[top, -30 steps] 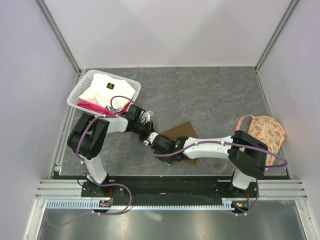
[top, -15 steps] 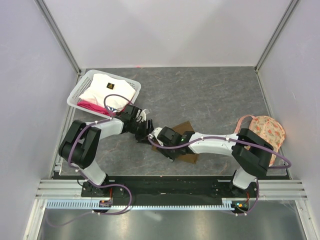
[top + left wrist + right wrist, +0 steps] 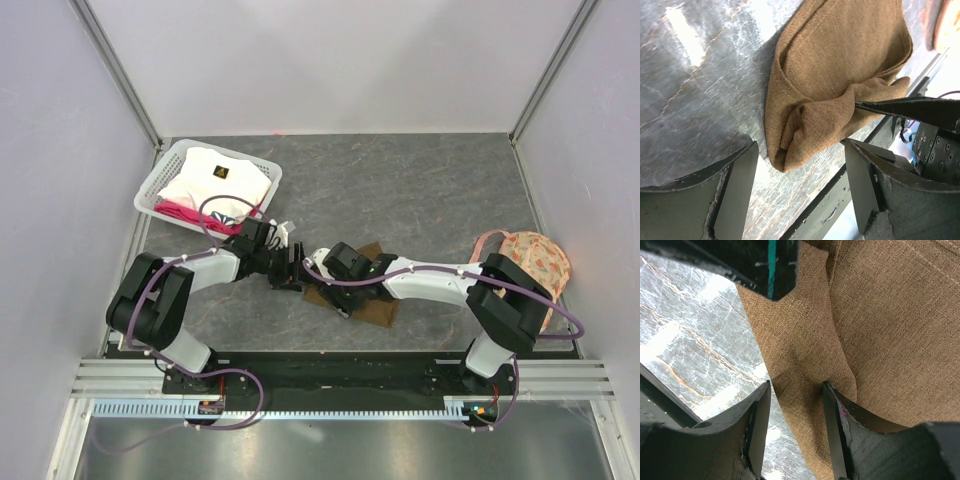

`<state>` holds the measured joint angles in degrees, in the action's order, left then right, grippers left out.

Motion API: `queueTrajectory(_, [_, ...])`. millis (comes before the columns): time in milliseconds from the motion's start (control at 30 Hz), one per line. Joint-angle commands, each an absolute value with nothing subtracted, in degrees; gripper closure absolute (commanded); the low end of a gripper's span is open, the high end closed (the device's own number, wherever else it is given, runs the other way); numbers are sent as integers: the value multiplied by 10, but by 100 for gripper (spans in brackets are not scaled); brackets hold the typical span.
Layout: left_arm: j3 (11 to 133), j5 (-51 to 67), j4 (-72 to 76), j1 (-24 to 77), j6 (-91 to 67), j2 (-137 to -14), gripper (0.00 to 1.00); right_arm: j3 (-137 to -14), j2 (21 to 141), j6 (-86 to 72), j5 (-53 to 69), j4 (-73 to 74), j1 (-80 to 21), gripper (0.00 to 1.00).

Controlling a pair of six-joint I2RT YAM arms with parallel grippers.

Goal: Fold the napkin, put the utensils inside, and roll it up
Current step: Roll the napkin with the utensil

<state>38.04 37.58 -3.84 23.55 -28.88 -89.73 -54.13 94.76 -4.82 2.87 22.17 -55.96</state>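
The olive-brown napkin [image 3: 368, 310] lies bunched and folded over on the grey table, between the two arms. In the left wrist view its rounded end [image 3: 840, 65] sits just ahead of my left gripper [image 3: 800, 150], which is open and touches nothing. My left gripper [image 3: 293, 270] stands just left of the cloth. My right gripper [image 3: 325, 285] comes over the napkin from the right. Its fingers [image 3: 796, 387] straddle a raised fold of the napkin [image 3: 880, 315]: one finger touches the cloth, and table shows beside the other. The utensils are hidden.
A white basket [image 3: 160, 180] at the back left holds a white cloth [image 3: 215, 175] and something pink. A peach floral fabric piece [image 3: 530, 262] lies at the right edge. The black rail runs along the table's near edge [image 3: 840, 200].
My left gripper has opened beside the napkin. My right gripper has narrowed a little.
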Motion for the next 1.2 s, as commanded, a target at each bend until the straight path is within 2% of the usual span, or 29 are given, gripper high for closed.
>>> queueTrajectory(0, [361,393,29,235,-289,-925,26,-512,991,-45,76,230,-545,46])
queueTrajectory(133, [356,413,49,236,-293,-948,36,-513,994,-41,90,230,-537,47])
queueTrajectory(167, [355,414,52,236,-294,-952,40,-514,995,-41,92,229,-536,47])
queueTrajectory(200, [354,417,54,236,-295,-954,50,-515,995,-41,94,229,-534,47])
queueTrajectory(367, [352,404,53,236,-294,-954,70,-520,991,-40,98,234,-528,46])
queueTrajectory(433, [354,404,51,236,-295,-957,77,-526,982,-41,95,239,-527,44])
queueTrajectory(500, [355,405,47,236,-296,-960,86,-540,969,-41,87,250,-528,40])
queueTrajectory(600, [359,403,38,236,-296,-966,94,-559,942,-35,62,265,-538,32])
queueTrajectory(700, [365,401,25,236,-294,-965,98,-577,919,-23,9,273,-567,28])
queueTrajectory(900, [384,391,-18,236,-287,-968,98,-570,902,10,-118,251,-615,24])
queueTrajectory(1167, [401,390,-49,236,-282,-973,98,-559,939,47,-118,230,-620,23])
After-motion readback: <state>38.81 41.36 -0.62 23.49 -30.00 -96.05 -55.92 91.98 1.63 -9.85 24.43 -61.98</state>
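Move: The napkin's folded left end lies right at the left hand's open fingers, about 2 cm to the right and 2 cm below, neither ahead nor back. The flat part spreads some 14 cm to the right and 1 cm back, 3 cm below; the white basket sits roughly 22 cm ahead and 23 cm left, about level. From the right hand, the rolled near strip is just 1 cm left and 1 cm below, with the flat part some 6 cm right and 3 cm ahead, 2 cm below. The napkin's folded left end gets pinched by the left hand, which sinks about 1.5 cm and eases 1 cm right while its fingers shut, then holds there. The right hand first stays over the rolled strip, then opens its half-open fingers wider, comes free of the strip and rises about 2.5 cm, finishing with a slight reach forward as the wrist turns back some 15 degrees. ##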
